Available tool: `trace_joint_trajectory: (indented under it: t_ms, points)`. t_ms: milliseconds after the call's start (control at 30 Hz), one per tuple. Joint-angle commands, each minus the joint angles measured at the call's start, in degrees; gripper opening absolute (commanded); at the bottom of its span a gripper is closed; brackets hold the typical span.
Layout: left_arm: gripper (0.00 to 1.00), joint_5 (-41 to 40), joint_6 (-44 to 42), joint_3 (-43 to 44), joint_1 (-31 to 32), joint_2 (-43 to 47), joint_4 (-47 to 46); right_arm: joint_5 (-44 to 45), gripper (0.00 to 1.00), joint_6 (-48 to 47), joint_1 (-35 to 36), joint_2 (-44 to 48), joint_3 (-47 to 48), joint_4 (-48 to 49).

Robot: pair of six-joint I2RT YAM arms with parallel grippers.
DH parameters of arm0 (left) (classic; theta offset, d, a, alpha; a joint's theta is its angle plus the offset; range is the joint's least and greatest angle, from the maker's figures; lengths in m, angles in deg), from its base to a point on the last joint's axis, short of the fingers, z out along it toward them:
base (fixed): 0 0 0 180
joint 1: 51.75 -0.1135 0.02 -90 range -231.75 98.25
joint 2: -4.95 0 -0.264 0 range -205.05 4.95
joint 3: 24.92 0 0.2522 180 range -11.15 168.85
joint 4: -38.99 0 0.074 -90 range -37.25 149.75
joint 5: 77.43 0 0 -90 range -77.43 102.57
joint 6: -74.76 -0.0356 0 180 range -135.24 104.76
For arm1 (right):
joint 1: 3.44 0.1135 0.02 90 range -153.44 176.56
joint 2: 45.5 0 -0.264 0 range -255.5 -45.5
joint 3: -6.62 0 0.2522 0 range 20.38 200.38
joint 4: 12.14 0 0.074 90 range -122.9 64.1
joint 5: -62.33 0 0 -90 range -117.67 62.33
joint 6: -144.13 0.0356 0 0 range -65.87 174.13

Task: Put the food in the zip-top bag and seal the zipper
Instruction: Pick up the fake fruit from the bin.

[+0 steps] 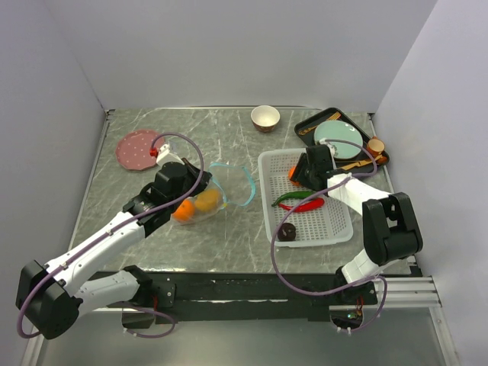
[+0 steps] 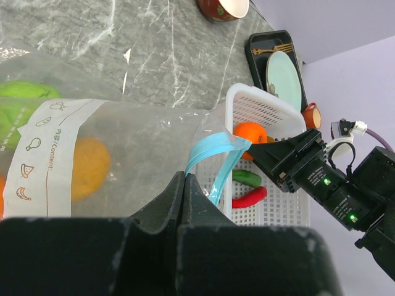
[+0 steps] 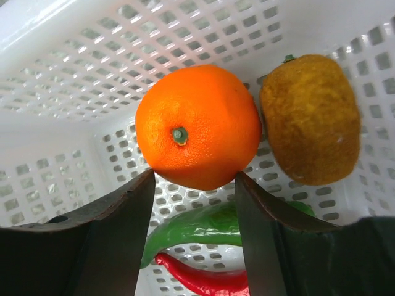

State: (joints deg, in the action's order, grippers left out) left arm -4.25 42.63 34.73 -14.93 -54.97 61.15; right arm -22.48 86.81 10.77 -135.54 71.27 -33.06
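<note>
My left gripper [image 2: 183, 176] is shut on the mouth edge of the clear zip-top bag [image 1: 204, 200], where the teal zipper [image 2: 213, 148] loops up and open. Inside the bag lie an orange [image 1: 183, 210], a yellow-orange fruit [image 2: 89, 166] and a green round fruit [image 2: 24, 92]. My right gripper [image 3: 194, 179] reaches into the far left corner of the white basket [image 1: 305, 238], its fingertips part open just above a second orange [image 3: 197, 123]. A brown kiwi [image 3: 308, 117] sits right beside it. A green chili [image 3: 197, 231], a red chili [image 3: 197, 280] and a dark donut piece [image 1: 287, 232] lie in the basket.
A tan bowl [image 1: 264, 117] stands at the back centre. A pink plate [image 1: 137, 149] lies at the back left. A black tray [image 1: 311, 122] with a teal plate [image 1: 338, 136], cutlery and a small cup sits behind the basket. White walls enclose the table.
</note>
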Motion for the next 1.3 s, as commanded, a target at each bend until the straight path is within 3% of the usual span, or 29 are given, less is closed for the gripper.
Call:
trace_joint_trajectory:
  t_ms: [0,167,333,433,733,1267]
  points:
    - [0.01,-0.1,-0.6,1.2,-0.3,0.4,-1.2,-3.1,0.61,-1.9,-0.2,1.7,-0.1,3.2]
    - [0.01,0.0,-0.5,1.1,-0.4,0.4,-1.2,-5.0,0.63,-2.4,-0.2,2.7,-0.2,3.4]
    - [0.01,0.0,-0.5,1.0,-0.4,0.3,-1.4,-2.0,0.84,-2.0,-0.2,4.4,-0.4,2.7]
    - [0.01,0.1,-0.5,1.0,-0.5,0.2,-1.3,-0.3,0.89,-1.8,-0.2,5.0,-0.2,2.2]
    - [0.01,-0.1,-0.6,1.2,-0.6,-0.1,-1.2,4.2,0.90,-1.6,-0.2,0.5,4.5,-1.1]
    - [0.01,2.6,-0.1,0.3,-1.4,0.9,-2.6,3.3,0.90,-1.0,-0.2,-4.6,8.7,-2.4]
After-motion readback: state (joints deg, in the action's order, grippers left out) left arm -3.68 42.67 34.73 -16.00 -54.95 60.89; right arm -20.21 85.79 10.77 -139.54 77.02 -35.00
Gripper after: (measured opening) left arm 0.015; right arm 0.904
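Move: The orange lies right at the right hand's part-closed fingertips, its middle about 3 cm ahead, level sideways and 1 cm lower. A brown fruit stands some 6 cm to the right of the orange. The green pepper lies about 4 cm back from the hand and 3 cm below, with the red pepper 2 cm farther back and slightly right. From the left hand the orange is roughly 27 cm right, 4 cm ahead and 14 cm down. The orange's near edge is let go by the right fingertips: the hand slips about 1 cm left, opens wide, then rises some 2 cm while drifting back right. With the fingers staying open, it goes forward about 2 cm over the orange and sinks 1 to 2 cm, bringing one finger down on either side of it. ##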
